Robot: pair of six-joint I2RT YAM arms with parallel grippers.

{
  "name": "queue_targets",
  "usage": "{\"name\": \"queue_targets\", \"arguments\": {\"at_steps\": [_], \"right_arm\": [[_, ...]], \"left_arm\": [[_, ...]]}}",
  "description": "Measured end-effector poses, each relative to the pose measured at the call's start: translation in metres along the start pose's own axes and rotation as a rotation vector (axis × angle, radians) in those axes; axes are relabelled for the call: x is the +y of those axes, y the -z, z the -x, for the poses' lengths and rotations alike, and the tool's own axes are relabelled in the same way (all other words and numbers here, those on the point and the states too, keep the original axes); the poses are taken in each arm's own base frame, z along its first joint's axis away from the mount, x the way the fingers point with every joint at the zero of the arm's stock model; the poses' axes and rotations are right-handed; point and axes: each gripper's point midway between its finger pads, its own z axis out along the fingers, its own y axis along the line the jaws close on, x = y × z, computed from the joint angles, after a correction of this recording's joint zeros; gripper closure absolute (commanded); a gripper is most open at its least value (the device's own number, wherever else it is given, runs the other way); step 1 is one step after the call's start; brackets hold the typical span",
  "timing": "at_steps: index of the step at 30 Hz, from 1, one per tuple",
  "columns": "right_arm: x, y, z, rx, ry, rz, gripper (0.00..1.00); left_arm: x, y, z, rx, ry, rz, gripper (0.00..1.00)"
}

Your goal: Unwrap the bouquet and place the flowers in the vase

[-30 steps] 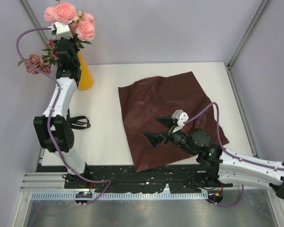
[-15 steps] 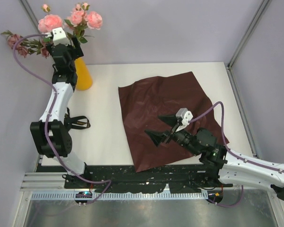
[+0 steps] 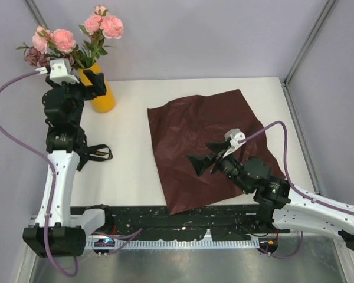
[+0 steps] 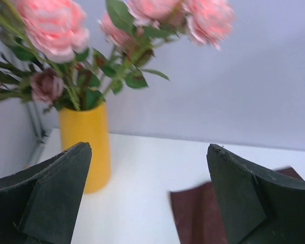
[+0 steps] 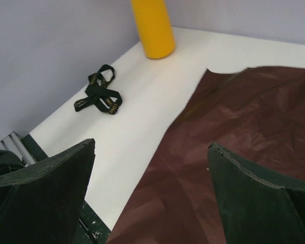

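The flowers [image 3: 76,36], pink roses and mauve blooms on leafy stems, stand in the yellow vase [image 3: 101,97] at the table's far left corner. The bouquet is apart: its dark red paper [image 3: 206,135] lies flat at mid-table. My left gripper [image 3: 89,84] hangs open just in front of the vase, holding nothing. In the left wrist view the vase [image 4: 86,147] and flowers [image 4: 94,48] sit beyond the open gripper [image 4: 148,150]. My right gripper [image 3: 204,154] hovers open over the paper's near part. Its wrist view shows the empty gripper [image 5: 151,146] above the paper [image 5: 244,127].
A black ribbon [image 3: 97,153] lies loose on the white table [image 3: 130,159] left of the paper, seen also as the ribbon [image 5: 99,96] in the right wrist view. The vase [image 5: 152,28] stands far behind it. Grey walls close in the back and both sides.
My left gripper has opened and let go of the flowers, which dropped lower into the vase. The left arm pulled back. The right gripper drifted slightly right.
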Motion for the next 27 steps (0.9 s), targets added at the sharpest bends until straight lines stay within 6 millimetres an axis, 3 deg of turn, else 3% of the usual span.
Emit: {"name": "queue_targets", "arguments": {"at_steps": [3, 12, 18, 21, 27], "right_arm": [[-0.016, 0.004, 0.003, 0.035, -0.033, -0.108, 0.05], [-0.055, 0.032, 0.011, 0.077, -0.063, -0.335, 0.05], [-0.067, 0.050, 0.013, 0.078, -0.075, -0.377, 0.05], [-0.069, 0.055, 0.019, 0.054, -0.089, -0.380, 0.04], [-0.075, 0.061, 0.014, 0.036, -0.096, -0.394, 0.05]], "left_arm": [[-0.025, 0.034, -0.017, 0.066, 0.071, -0.131, 0.00], [-0.092, 0.145, -0.096, 0.308, 0.270, -0.523, 0.00], [-0.132, 0.220, -0.124, 0.371, 0.301, -0.792, 0.00], [-0.139, 0.247, -0.132, 0.353, 0.290, -0.873, 0.00], [-0.137, 0.257, -0.140, 0.342, 0.285, -0.886, 0.00]]}}
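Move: The yellow vase, already holding the flowers, stands about 16 cm ahead of the open left hand and 6 cm to its left, its middle some 31 cm lower. The black ribbon lies about 7 cm back and 3 cm left of that hand, some 43 cm down. From the right hand, also empty, the vase is about 38 cm ahead, 42 cm left and 18 cm below; the brown wrapping sheet's middle is about 15 cm ahead, 7 cm right and 29 cm below. The filled vase is left behind as the empty left hand withdraws, sweeping back about 23 cm, to the right and down, turning clockwise some 55 degrees towards the sheet and easing to a stop. The right hand swings about 10 cm right above the wrapping sheet, turning clockwise and tipping down a little. Both grippers stay open, touching nothing. ##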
